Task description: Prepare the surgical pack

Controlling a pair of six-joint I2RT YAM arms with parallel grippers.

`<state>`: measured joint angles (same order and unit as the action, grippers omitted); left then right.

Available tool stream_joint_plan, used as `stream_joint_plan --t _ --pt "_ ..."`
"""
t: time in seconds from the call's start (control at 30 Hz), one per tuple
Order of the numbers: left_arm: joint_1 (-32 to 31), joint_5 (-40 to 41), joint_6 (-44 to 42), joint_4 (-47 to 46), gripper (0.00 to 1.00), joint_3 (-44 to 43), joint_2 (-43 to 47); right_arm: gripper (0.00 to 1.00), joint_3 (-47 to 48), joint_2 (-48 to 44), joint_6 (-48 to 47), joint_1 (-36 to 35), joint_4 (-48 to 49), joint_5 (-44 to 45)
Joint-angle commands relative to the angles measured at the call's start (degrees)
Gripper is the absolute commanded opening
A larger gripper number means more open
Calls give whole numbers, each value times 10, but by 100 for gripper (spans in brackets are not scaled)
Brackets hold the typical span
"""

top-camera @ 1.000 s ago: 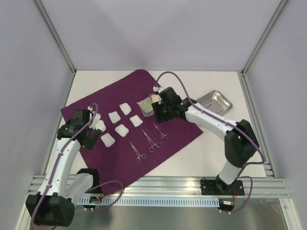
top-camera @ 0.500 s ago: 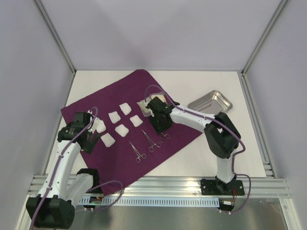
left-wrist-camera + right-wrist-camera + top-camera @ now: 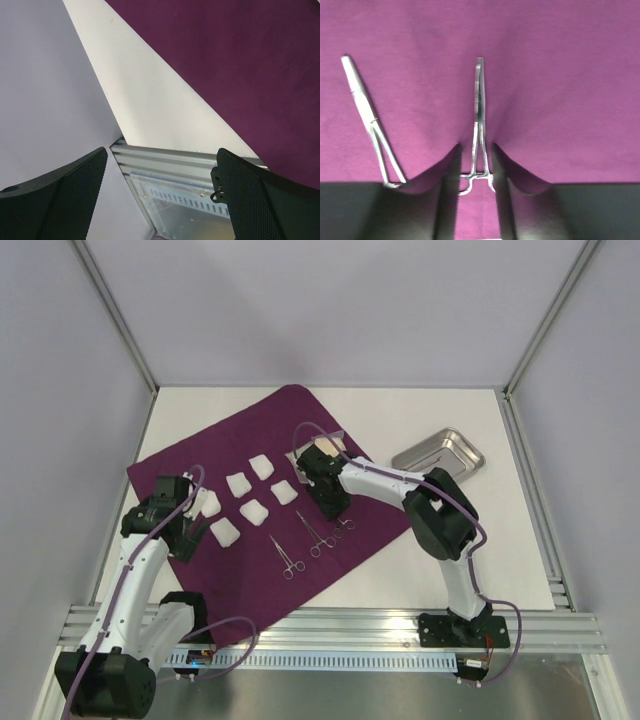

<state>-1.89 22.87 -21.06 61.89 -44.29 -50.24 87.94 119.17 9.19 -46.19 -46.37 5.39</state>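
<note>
The deep-purple cloth (image 3: 250, 440) lies spread on the table with several white gauze squares (image 3: 254, 511) and three metal forceps on it. My right gripper (image 3: 337, 515) (image 3: 476, 165) is low over the rightmost forceps (image 3: 478, 100). Its fingers (image 3: 451, 200) are closed in against both sides of the ring handles, and the forceps lies flat on the cloth. A second forceps (image 3: 367, 115) (image 3: 312, 534) lies just to its left. My left gripper (image 3: 190, 528) (image 3: 162, 195) hangs wide open over the cloth's near left edge, holding nothing. The steel tray (image 3: 440, 452) sits at the right, off the cloth.
A clear packet (image 3: 302, 457) shows partly behind the right arm near the cloth's far side. The third forceps (image 3: 286, 556) lies nearer the front. The aluminium rail (image 3: 170, 162) runs along the table's near edge, and frame posts stand at the corners.
My right gripper moved from the packet down over the rightmost forceps, and its jaws narrowed onto the handles. The left arm barely moved.
</note>
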Motion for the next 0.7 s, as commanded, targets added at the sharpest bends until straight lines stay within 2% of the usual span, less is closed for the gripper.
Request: stream_joint_plan --t 0.0,0.13,0.17,0.2,0.37,0.5,0.67 --pt "1 12 -14 -7 100 2 7 27 -7 25 -6 0 0 -10" --pt "1 16 -17 -12 100 1 8 11 -11 24 -2 1 1 -1" --pt "1 17 -21 -15 100 1 8 2 -9 22 -1 1 1 0" --pt "1 17 -21 -18 100 1 7 1 -8 20 -1 1 -2 1" --pt "1 17 -21 -22 100 -1 1 0 -8 -18 11 0 0 3" --pt "1 17 -21 -23 100 -4 -3 1 -28 -78 41 2 43 16" --pt "1 16 -21 -23 100 -9 -5 0 -37 -110 66 8 78 31"
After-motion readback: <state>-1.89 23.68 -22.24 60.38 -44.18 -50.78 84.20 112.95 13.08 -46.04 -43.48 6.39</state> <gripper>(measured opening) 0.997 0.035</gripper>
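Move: The nearest hemostat lies right between the right gripper's parted fingers at their height, its middle only about 1 cm ahead and 1 cm to the left. A second hemostat is some 6 cm left and 4 cm back, a gauze pad about 13 cm left and 6 cm ahead, and the green packet 7 cm left and 15 cm ahead. From the left gripper, the hemostat is roughly 37 cm to the right, 14 cm ahead and 11 cm below. Hold the right gripper down where it is over the cloth and shut its partly open fingers fully, pinching the hemostat's shanks just ahead of the finger rings. Once they are closed, keep the grip and raise the hand almost straight up, about 2.5 cm, with the wrist tilting only some 5 degrees. ##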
